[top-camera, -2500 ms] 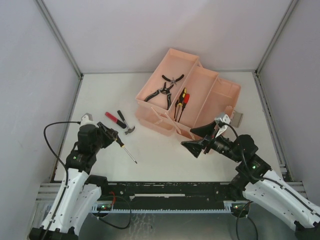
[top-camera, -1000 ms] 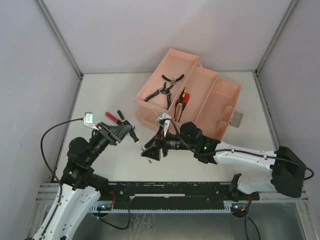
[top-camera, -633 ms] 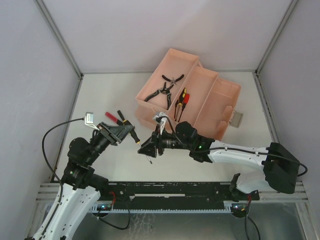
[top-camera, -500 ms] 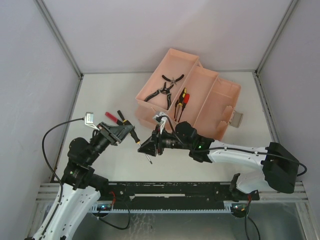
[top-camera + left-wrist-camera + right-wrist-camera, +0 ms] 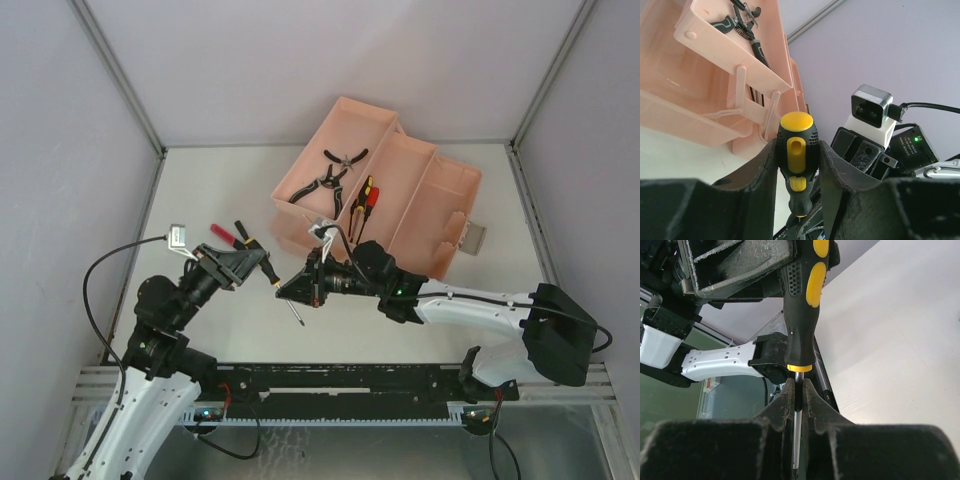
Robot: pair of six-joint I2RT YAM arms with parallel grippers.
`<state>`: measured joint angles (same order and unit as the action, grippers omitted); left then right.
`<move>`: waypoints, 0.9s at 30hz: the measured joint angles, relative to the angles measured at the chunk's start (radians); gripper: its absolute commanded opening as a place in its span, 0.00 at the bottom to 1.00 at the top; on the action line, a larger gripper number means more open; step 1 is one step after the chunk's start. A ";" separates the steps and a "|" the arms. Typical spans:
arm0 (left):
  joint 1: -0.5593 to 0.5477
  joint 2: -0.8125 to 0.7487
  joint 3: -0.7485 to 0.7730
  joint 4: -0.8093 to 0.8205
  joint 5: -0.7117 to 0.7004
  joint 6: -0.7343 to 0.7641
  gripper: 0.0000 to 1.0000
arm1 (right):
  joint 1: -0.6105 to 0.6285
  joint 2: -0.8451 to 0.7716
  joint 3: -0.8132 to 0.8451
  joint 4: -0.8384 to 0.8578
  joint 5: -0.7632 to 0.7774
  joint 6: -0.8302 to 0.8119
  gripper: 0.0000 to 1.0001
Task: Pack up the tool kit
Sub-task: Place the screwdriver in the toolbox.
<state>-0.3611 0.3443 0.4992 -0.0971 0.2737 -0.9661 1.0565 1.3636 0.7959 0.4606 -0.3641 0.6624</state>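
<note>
A yellow-black screwdriver hangs over the table between both arms. My left gripper is shut on its handle, one finger pressing each side. My right gripper is shut on the bare metal shaft just below the handle's yellow collar, with the tip sticking out past it. The salmon-pink toolbox stands open behind. Black-handled pliers lie in its left tray and red and yellow screwdrivers in the middle one. A small hammer lies on the table, partly hidden by my left gripper.
A red-handled tool lies beside the hammer at the left. In the left wrist view the toolbox trays rise close at the left and the right wrist's camera sits just beyond the screwdriver. Side walls enclose the white table.
My right arm swung in from the right to the screwdriver, and its jaws have now closed on the shaft. My left gripper has kept its hold on the handle.
</note>
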 measured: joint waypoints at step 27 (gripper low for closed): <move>-0.002 0.028 0.001 -0.069 0.031 0.077 1.00 | -0.012 -0.113 -0.017 -0.129 0.180 -0.055 0.00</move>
<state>-0.3626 0.3721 0.4999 -0.1665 0.3042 -0.8894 1.0443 1.2503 0.7792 0.3321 -0.1844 0.6079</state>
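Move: The shaft is already shut in my right fingers just below the handle; the screwdriver's middle lies roughly 3 cm to the right, 4 cm back and 5 cm below my left hand, which still grips the handle. From my right hand the toolbox's middle tray is about 27 cm ahead, 23 cm right and 12 cm down. The two tools already in it lie some 24 cm ahead and 19 cm right; the pliers' tray, about 32 cm ahead and 10 cm right. I let go of the handle with my left hand, its fingers opening from part-way to almost fully wide while it sinks about 2.5 cm. My right fingers keep their pinch on the shaft and draw the screwdriver away from the left hand, right and forward towards the toolbox, about 4 cm in all, the wrist turning some 10 degrees clockwise. ##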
